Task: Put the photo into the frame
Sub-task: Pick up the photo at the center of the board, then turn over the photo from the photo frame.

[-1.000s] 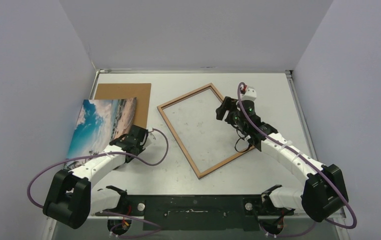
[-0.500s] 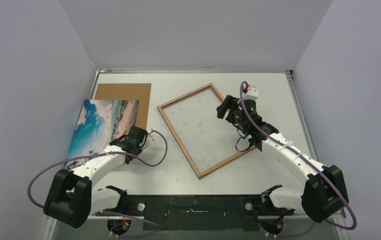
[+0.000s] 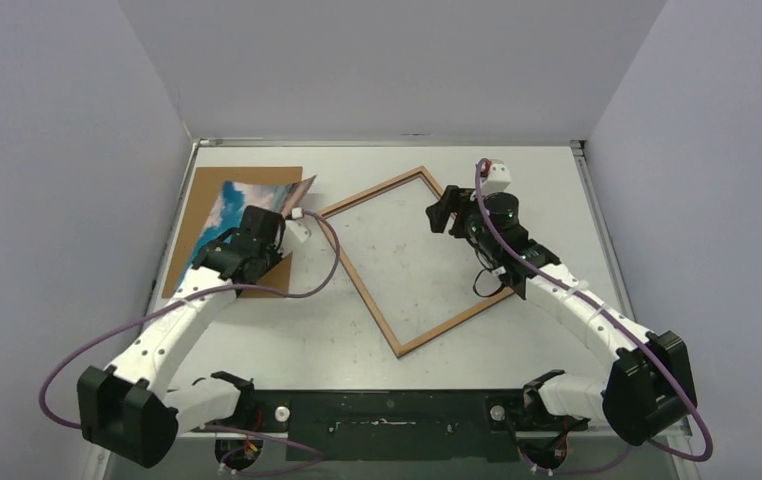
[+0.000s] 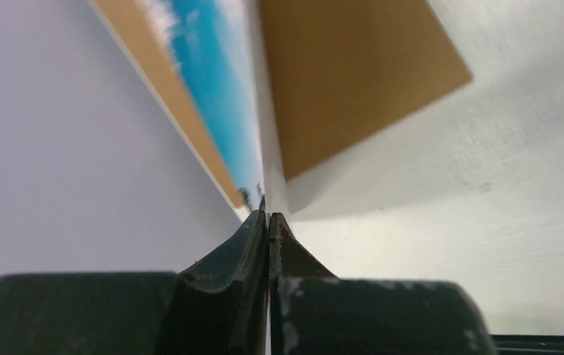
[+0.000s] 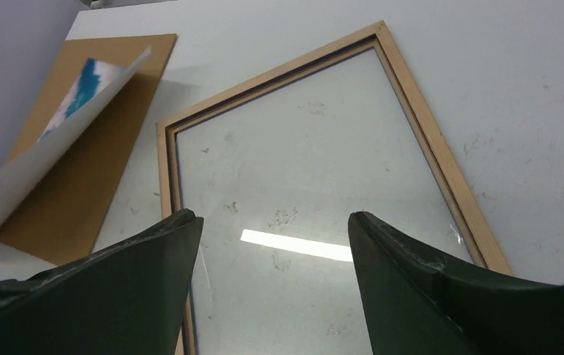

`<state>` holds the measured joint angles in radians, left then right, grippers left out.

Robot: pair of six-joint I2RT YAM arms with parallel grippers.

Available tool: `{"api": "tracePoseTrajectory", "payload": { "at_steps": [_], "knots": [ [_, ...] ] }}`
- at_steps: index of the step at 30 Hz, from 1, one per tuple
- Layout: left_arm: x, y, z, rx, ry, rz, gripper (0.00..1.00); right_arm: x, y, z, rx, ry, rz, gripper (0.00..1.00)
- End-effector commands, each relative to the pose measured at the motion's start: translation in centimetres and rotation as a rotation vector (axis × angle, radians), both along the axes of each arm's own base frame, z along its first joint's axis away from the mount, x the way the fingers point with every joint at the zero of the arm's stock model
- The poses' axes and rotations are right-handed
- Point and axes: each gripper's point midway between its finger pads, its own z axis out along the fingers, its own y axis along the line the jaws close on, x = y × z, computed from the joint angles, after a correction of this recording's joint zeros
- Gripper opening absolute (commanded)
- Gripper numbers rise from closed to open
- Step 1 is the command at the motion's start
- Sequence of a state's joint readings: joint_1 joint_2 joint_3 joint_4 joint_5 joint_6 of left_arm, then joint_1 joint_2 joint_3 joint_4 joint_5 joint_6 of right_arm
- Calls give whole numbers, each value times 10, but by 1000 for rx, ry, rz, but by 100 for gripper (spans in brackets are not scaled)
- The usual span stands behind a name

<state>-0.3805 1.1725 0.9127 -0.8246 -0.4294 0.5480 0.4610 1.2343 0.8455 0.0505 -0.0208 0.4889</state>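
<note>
The photo (image 3: 229,203), a print of blue sky and white clouds, hangs tilted above the table at the back left. My left gripper (image 3: 262,225) is shut on its near edge. In the left wrist view the pads (image 4: 253,237) meet on the thin print (image 4: 212,81). The frame (image 3: 357,278) lies wood-brown side up in the middle, its clear pane (image 5: 309,185) showing the table through it. My right gripper (image 3: 442,212) hovers open over the frame's far right part, nothing between its fingers (image 5: 153,251). In the right wrist view the photo's (image 5: 79,89) white back faces the frame.
A plain brown backing board (image 3: 212,178) lies flat at the back left, partly under the lifted photo. It also shows in the left wrist view as the board (image 4: 346,74). Grey walls close in the table on the left, back and right. A purple cable (image 3: 317,285) loops beside the frame's left rail.
My left gripper has shut on the photo, lifted it off the left wall side and carried it back and right, over the backing board. The right gripper drifted slightly back, still open.
</note>
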Motion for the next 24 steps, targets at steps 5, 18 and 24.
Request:
{"api": "tracePoseTrajectory", "payload": {
  "at_steps": [5,18,24],
  "knots": [
    [-5,8,146,36,-278,-184,0,1,20,119,-111,-482,306,79],
    [-20,0,180,143,-520,-496,0,-63,87,195,-333,-654,861,92],
    [-22,-7,185,151,-572,-564,0,-104,121,188,-404,-640,1033,95]
  ]
}}
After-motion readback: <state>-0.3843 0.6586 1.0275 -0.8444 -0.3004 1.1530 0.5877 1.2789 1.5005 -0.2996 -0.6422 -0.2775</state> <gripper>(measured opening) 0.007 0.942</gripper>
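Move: The left hand still pinches the photo by its near right corner; the photo's middle lies about 18 cm ahead, 5 left and 5 lower. The frame's middle is some 16 cm ahead of this hand, 35 right and 10 below; the brown board's is 24 ahead, 8 left and 10 below. From the right hand, the photo is roughly 45 cm left, 10 ahead and 12 down, and the frame's middle 7 ahead, 5 left and 17 down. Left hand lifts the pinched photo some 16 cm, twisting clockwise; the right rises 21 cm, opening and swinging left-back. ##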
